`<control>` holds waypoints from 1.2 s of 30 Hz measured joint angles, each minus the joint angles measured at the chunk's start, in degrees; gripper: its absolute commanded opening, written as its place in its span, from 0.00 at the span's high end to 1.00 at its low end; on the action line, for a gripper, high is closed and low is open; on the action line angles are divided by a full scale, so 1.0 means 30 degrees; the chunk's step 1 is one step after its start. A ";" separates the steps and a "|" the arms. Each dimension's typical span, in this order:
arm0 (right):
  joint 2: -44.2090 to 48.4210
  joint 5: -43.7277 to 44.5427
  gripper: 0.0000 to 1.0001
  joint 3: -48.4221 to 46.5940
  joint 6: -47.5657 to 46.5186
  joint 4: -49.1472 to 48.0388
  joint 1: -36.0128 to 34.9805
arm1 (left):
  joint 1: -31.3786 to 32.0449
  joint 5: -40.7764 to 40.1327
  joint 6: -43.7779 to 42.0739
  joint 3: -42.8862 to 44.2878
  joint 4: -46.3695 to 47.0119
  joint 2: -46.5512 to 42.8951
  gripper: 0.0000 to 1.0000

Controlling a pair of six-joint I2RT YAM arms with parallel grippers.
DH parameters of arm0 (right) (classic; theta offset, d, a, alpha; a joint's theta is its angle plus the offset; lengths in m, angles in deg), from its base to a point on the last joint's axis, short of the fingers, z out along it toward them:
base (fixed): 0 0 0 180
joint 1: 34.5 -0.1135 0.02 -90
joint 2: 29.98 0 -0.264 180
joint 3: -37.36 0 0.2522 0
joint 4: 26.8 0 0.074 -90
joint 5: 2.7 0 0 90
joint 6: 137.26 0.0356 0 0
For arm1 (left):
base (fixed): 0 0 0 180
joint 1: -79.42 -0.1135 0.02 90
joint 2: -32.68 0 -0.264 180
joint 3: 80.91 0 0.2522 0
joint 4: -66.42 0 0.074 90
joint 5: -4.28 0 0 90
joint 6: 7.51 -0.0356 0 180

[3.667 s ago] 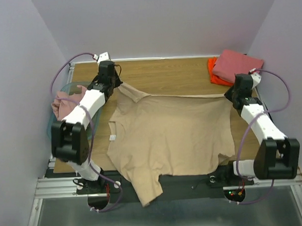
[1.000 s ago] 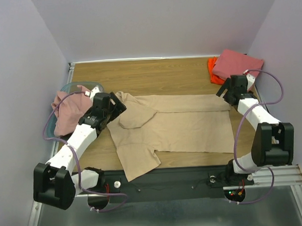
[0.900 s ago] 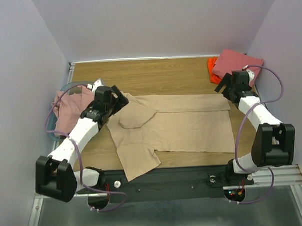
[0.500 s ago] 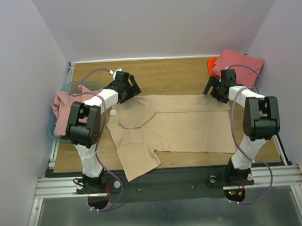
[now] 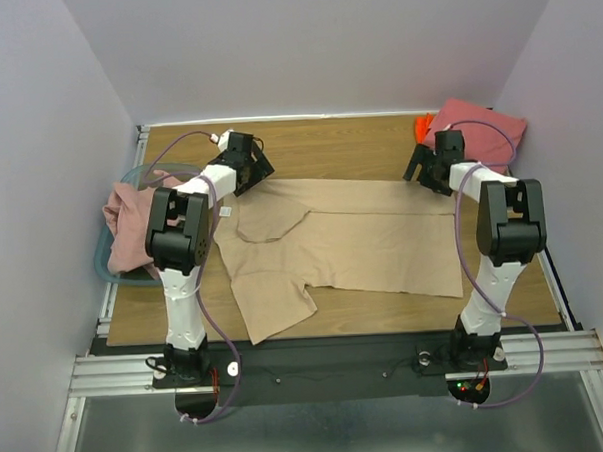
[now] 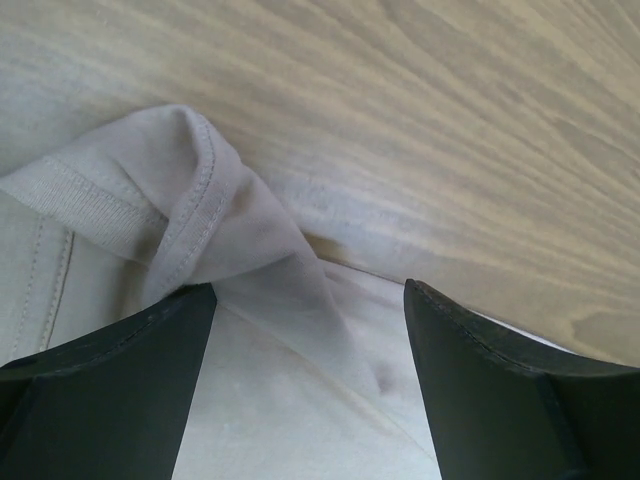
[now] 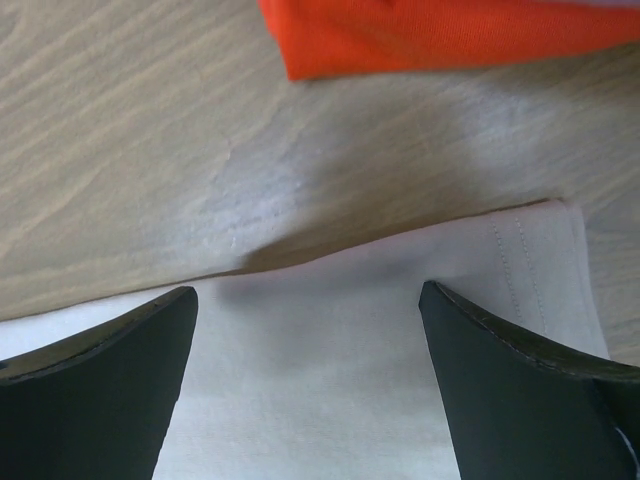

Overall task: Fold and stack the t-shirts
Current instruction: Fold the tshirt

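A tan t-shirt point(image 5: 362, 243) lies folded lengthwise across the middle of the table, one sleeve point(image 5: 270, 302) pointing at the near edge. My left gripper point(image 5: 251, 171) is low over its far left corner. In the left wrist view it point(image 6: 308, 292) stands open, with a rumpled hem point(image 6: 190, 190) and flat tan cloth between the fingers. My right gripper point(image 5: 425, 171) is at the far right corner. There it point(image 7: 308, 292) is open over the shirt's stitched edge point(image 7: 520, 250). A salmon-red t-shirt point(image 5: 482, 128) lies on an orange one point(image 7: 440, 30) at the back right. A pink t-shirt point(image 5: 131, 218) fills the bin.
The translucent teal bin point(image 5: 99, 260) sits at the table's left edge, beside the left arm. Bare wood point(image 5: 328, 145) runs along the back between the two grippers. The stacked shirts lie just behind the right gripper. White walls close in the table on three sides.
The tan shirt, spread wide earlier, now has a strip along its far side folded over. Over the last second both arms came down to its far corners, and the shirt shifted a little toward the back.
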 measured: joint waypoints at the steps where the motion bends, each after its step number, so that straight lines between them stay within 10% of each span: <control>1: -0.0226 0.0233 0.00 -0.0270 -0.0007 0.0007 -0.0044 | -0.0036 0.0000 0.0000 0.0386 -0.0102 0.0255 0.11; 16: 0.1268 0.0947 0.00 -0.0175 -0.0714 0.0597 -0.0095 | -0.0007 0.0262 -0.0532 0.2761 -0.2616 0.0117 0.11; 26: 1.4586 0.0211 0.00 0.8947 0.1807 0.0583 -0.0051 | 0.5275 -0.2565 0.1902 -0.9471 -0.2055 -1.6378 0.11; 36: 1.8280 -0.0109 0.00 1.2655 0.3963 0.2324 -0.0051 | 1.2546 -0.2732 0.9391 -1.6575 -0.8801 -1.8855 0.11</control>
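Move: Near the bottom of the board, at the close table edge, the shirt's sleeve lies about 39 cm back and 4 cm right of the left hand, barely lower; on the way are a rounded flap 15 cm back and 3 cm right, and the basket 14 cm back, 33 cm left. From the right hand, the shirt's near right corner is roughly 40 cm back and 12 cm right; the red pile sits 10 cm ahead, 18 cm right. Dragging the shirt's far edge a last 2–3 cm forward with open fingers still resting on it, both hands then lift off. The left arcs up and back over the flap, ending some 37 cm back and low over the sleeve, its fingers tipping steeper downward; the right rises and draws back about 18 cm, staying above the shirt's right part. ##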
